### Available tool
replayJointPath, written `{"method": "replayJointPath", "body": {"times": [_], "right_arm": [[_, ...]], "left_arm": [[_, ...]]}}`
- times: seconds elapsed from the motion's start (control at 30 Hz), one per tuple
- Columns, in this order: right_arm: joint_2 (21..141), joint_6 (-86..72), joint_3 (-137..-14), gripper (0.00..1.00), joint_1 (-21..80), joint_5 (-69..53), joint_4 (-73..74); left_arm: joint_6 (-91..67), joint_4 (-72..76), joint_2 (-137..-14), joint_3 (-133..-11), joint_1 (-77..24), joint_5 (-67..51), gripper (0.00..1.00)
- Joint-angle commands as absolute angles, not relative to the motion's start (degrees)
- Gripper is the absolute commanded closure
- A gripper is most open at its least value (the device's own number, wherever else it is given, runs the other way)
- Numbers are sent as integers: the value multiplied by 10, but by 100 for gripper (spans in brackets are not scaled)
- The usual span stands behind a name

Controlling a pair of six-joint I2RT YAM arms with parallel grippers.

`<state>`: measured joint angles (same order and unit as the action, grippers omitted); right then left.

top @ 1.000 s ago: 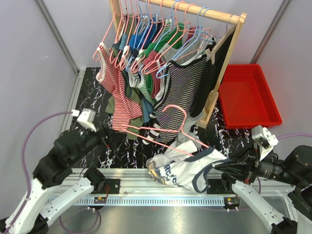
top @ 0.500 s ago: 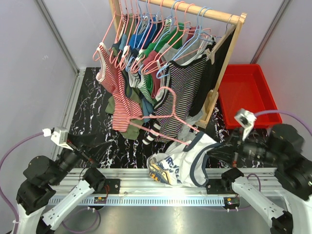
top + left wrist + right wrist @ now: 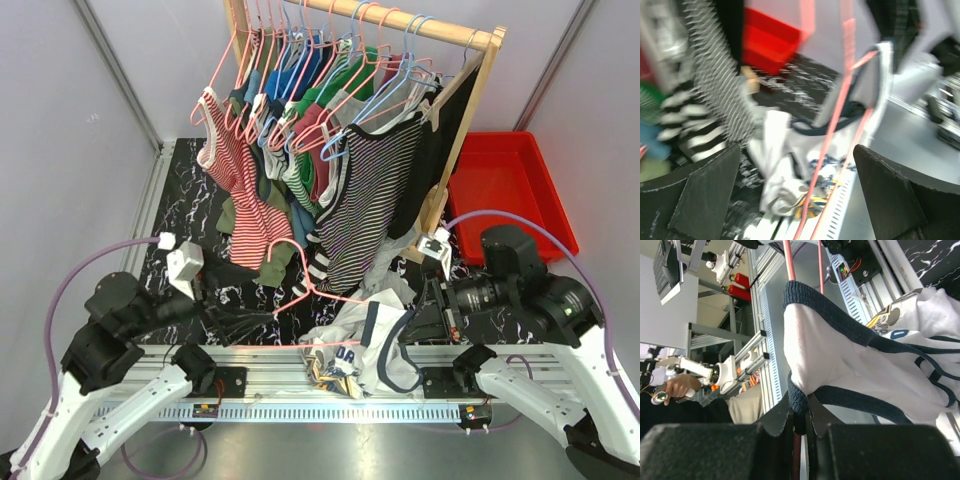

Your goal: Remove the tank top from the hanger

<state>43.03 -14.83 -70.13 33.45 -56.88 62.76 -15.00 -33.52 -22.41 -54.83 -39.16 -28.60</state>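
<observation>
The white tank top (image 3: 352, 338) with navy trim lies bunched at the table's front edge, still draped on the pink hanger (image 3: 300, 290), which leans to the left. My right gripper (image 3: 412, 322) is shut on a navy-edged strap (image 3: 799, 405) of the tank top (image 3: 855, 355), and a pink hanger wire (image 3: 788, 255) runs just behind the cloth. My left gripper (image 3: 264, 322) stands open beside the hanger's left end. In the left wrist view the blurred hanger wires (image 3: 832, 145) pass between its fingers (image 3: 705, 195) without touching them, the tank top (image 3: 777, 165) lying beyond.
A wooden rack (image 3: 470, 40) at the back holds several hangers with striped and coloured tops (image 3: 365, 190) that hang down close to the work area. A red bin (image 3: 505, 195) sits at the right. An aluminium rail (image 3: 300, 385) runs along the front edge.
The hanger has dropped lower and swung left. My left gripper has come forward to its left end. My right gripper has moved left with the strap, and the tank top has bunched up.
</observation>
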Motion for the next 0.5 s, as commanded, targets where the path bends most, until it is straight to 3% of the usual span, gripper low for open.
{"method": "replayJointPath", "body": {"times": [0.0, 0.3, 0.47], "right_arm": [[451, -160, -686, 100, 348, -606, 578], [466, -163, -675, 100, 362, -623, 553], [459, -161, -676, 100, 369, -625, 555]], "left_arm": [[-172, -216, -241, -534, -393, -443, 1], [-203, -80, -286, -510, -393, -475, 1], [-178, -92, -332, -531, -394, -464, 1]]}}
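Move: The bare pink hanger's left shoulder lies about 5 cm to the right of the open left hand, 1 cm back and a little lower. The hanger's neck is some 9 cm to the right and 1 cm ahead, its hook about 4 cm right and 10 cm ahead, and the bunched tank top some 18 cm right, 9 cm back and 8 cm lower. From the right hand, that left shoulder is roughly 21 cm to the left and 5 cm ahead. The hanger's bare left shoulder is approached by the left hand, which goes about 4–5 cm right and rises some 3 cm, turning roughly 15 degrees clockwise with fingers still wide open on either side of the rod. The tank top's strap and the hanger's far end stay pinched in the right hand, which eases a centimetre or two left and slightly down. ##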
